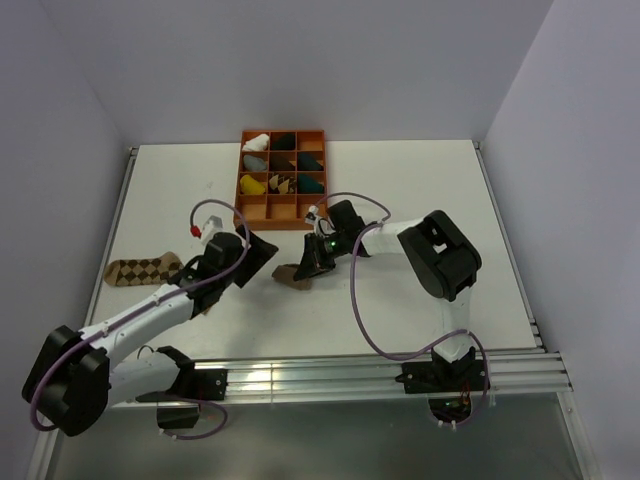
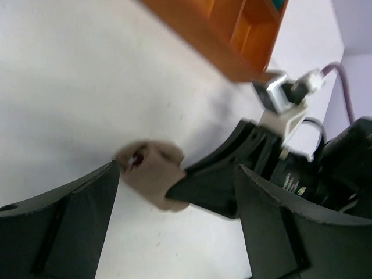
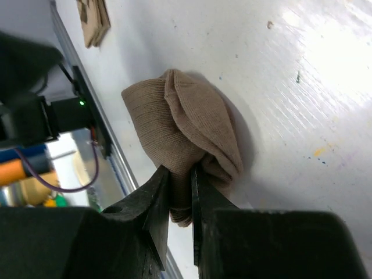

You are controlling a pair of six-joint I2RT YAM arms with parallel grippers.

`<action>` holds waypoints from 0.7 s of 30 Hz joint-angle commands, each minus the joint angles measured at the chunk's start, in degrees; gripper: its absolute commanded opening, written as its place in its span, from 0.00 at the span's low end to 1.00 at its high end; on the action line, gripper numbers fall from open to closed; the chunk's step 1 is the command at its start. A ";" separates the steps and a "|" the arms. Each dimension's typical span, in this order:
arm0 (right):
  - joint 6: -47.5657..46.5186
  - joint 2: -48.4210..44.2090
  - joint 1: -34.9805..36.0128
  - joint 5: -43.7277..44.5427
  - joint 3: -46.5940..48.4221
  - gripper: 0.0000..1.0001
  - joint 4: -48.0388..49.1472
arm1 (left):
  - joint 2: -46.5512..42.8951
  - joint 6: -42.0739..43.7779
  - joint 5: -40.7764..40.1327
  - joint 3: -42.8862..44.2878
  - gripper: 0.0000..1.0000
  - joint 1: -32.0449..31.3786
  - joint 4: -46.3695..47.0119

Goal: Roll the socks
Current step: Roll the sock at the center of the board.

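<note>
The plain tan sock [image 1: 294,276] is bunched into a rolled lump on the table's middle. My right gripper [image 1: 308,266] is shut on it, pinching a fold between both fingers [image 3: 157,192]; the lump [image 3: 186,131] rests against the white table. My left gripper [image 1: 262,256] stands open just left of it, touching nothing. In the left wrist view the sock [image 2: 152,176] lies beyond my spread left gripper [image 2: 174,226], with the right gripper's dark finger [image 2: 215,183] on it. The argyle sock [image 1: 140,270] lies flat at the table's left, also seen as a corner [image 3: 96,20].
An orange divided tray [image 1: 254,209] at the back centre holds white, black, teal and yellow sock bundles; its corner [image 2: 232,35] shows in the left wrist view. A metal rail [image 1: 330,372] runs along the near table edge.
</note>
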 commanded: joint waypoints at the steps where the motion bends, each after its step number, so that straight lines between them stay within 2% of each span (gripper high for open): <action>1: 7.98 2.46 -0.10 3.73 -4.29 0.00 3.58 | -1.10 -7.75 -0.71 -4.78 0.85 -3.79 2.25; 5: 16.49 2.90 -0.19 5.30 -8.15 0.00 9.39 | 1.27 -8.37 0.17 -6.56 0.85 -6.70 8.39; 9: 23.19 2.64 -0.27 6.72 -11.59 0.00 17.01 | 6.36 -7.49 -1.14 -5.50 0.84 -8.55 9.90; 17: 37.24 2.02 -0.19 10.32 -19.58 0.00 30.92 | 12.78 -7.49 -1.84 -5.77 0.81 -8.55 15.62; 21: 40.95 1.85 -0.19 11.90 -21.52 0.00 36.02 | 14.90 -8.02 -2.37 -5.77 0.80 -8.46 16.84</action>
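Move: The rolled brown sock, already held in the right fingers, has its middle about 3 cm to the right hand's left, level fore and aft and in height. From the open left hand it lies some 5 cm to the right, 2 cm back and 9 cm below. The wooden box's middle is roughly 24 cm ahead of the brown sock and 2 cm to its left; the argyle sock lies about 29 cm left of the brown sock, level with it fore and aft. Downward about 7 cm and some 4 cm to the right, the left hand comes in on the brown sock, first drawing back about 4 cm and then edging forward again by about 1, its wide-open fingers tipping slightly further down. The right hand stays almost in place, keeps its pinch on the sock's right end and goes on rolling about its own finger line by roughly 25 degrees, its top going forward. ##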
